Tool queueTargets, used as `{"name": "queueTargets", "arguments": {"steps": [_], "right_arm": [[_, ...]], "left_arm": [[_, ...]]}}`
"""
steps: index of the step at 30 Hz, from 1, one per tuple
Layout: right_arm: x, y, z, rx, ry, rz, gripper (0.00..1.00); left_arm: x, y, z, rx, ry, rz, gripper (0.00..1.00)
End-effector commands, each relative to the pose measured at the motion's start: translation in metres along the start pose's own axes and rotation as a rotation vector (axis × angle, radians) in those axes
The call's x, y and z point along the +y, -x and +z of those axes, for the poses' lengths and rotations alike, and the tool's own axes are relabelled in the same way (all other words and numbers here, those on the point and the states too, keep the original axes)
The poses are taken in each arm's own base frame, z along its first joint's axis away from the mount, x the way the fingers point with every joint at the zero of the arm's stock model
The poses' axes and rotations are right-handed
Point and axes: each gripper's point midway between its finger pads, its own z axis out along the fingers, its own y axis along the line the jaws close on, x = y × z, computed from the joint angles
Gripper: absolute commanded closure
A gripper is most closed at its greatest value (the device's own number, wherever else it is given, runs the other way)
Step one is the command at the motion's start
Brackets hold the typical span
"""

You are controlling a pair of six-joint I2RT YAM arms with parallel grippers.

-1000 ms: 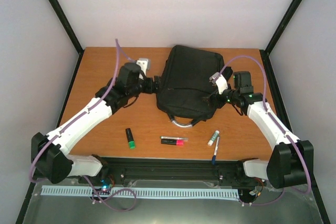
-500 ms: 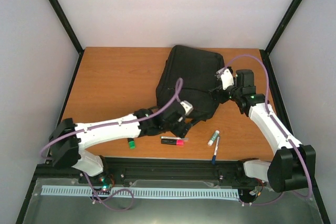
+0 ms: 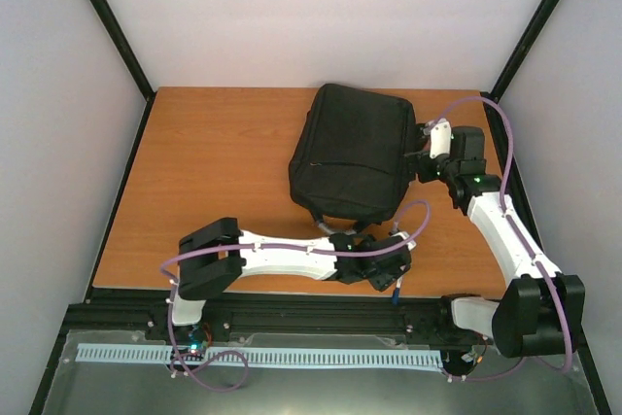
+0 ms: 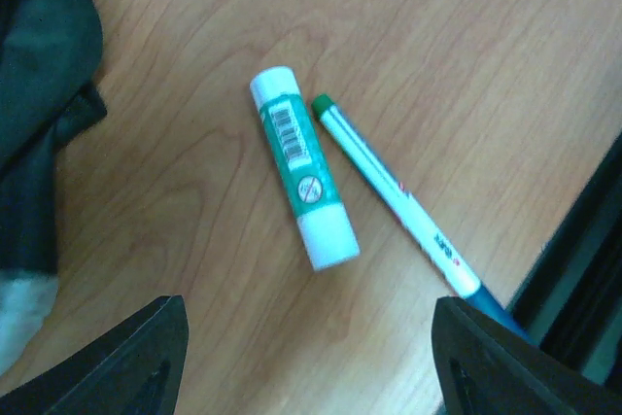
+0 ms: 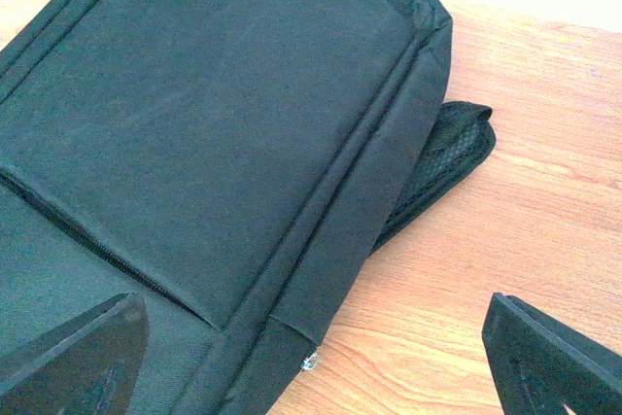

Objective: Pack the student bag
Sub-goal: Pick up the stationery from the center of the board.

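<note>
The student bag is a large black fabric bag lying flat at the middle back of the table, zips closed as far as I see. My left gripper reaches across the near edge and hovers open above a green-and-white glue stick and a white pen with a green cap; nothing is between its fingers. A corner of the bag shows at the left of that view. My right gripper is open beside the bag's right edge, over its seam and mesh pocket.
The table's black front rail runs just past the pen's dark end. The left arm lies along the near edge in front of the bag. Bare wood stretches left of the bag.
The left arm swung from the bag's left side across the front to the near right, over the glue stick and pen, covering the two markers. The right gripper drew back off the bag to its right edge.
</note>
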Motion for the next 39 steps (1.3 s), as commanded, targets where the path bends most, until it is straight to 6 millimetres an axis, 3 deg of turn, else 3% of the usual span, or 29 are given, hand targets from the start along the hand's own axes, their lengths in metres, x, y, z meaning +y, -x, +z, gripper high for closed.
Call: {"name": "queueTargets", "arguments": {"steps": [1,7,19,30,33,39], "right_arm": [[-0.010,0.011,-0.010,-0.051,-0.035,0.024,0.04],[-0.008,0.009,-0.009,-0.045,-0.015,0.027,0.03],[-0.010,0.008,-0.009,-0.042,-0.010,0.031,0.03],[-0.009,0.005,-0.006,-0.030,0.002,0.032,0.03],[-0.008,0.005,-0.006,-0.030,0.006,0.031,0.03],[-0.006,0.004,-0.005,-0.025,0.021,0.030,0.02]], "left_arm": [[-0.007,0.021,0.012,-0.029,0.024,-0.014,0.29],[-0.003,0.023,0.036,0.003,0.108,-0.016,0.30],[0.004,0.014,0.067,0.062,0.192,-0.036,0.46],[0.024,0.000,0.062,0.103,0.204,-0.020,0.68],[0.034,-0.010,0.056,0.118,0.210,0.031,0.76],[0.063,-0.041,0.034,0.195,0.162,0.026,0.79]]}}
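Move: Ahead and to the right of the left hand, about 5 cm forward, 4 cm right and 6 cm below, lies the green-and-white glue stick. The blue-capped pen lies some 5 cm nearer the base than the stick and 1 to 2 cm farther right. The bag's handle is about 11 cm ahead of the left hand and 8 cm to its left. From the right hand the glue stick is roughly 18 cm back, 9 cm left and 18 cm down. Sinking about 6 cm while reaching some 4 cm forward and at first 4 cm right, the left hand comes down over the near end of the glue stick, turning slightly, about 10 degrees. Its half-open fingers close and pinch the near white end, then the hand swings back left some 4 to 5 cm, still low and keeping its grip. ##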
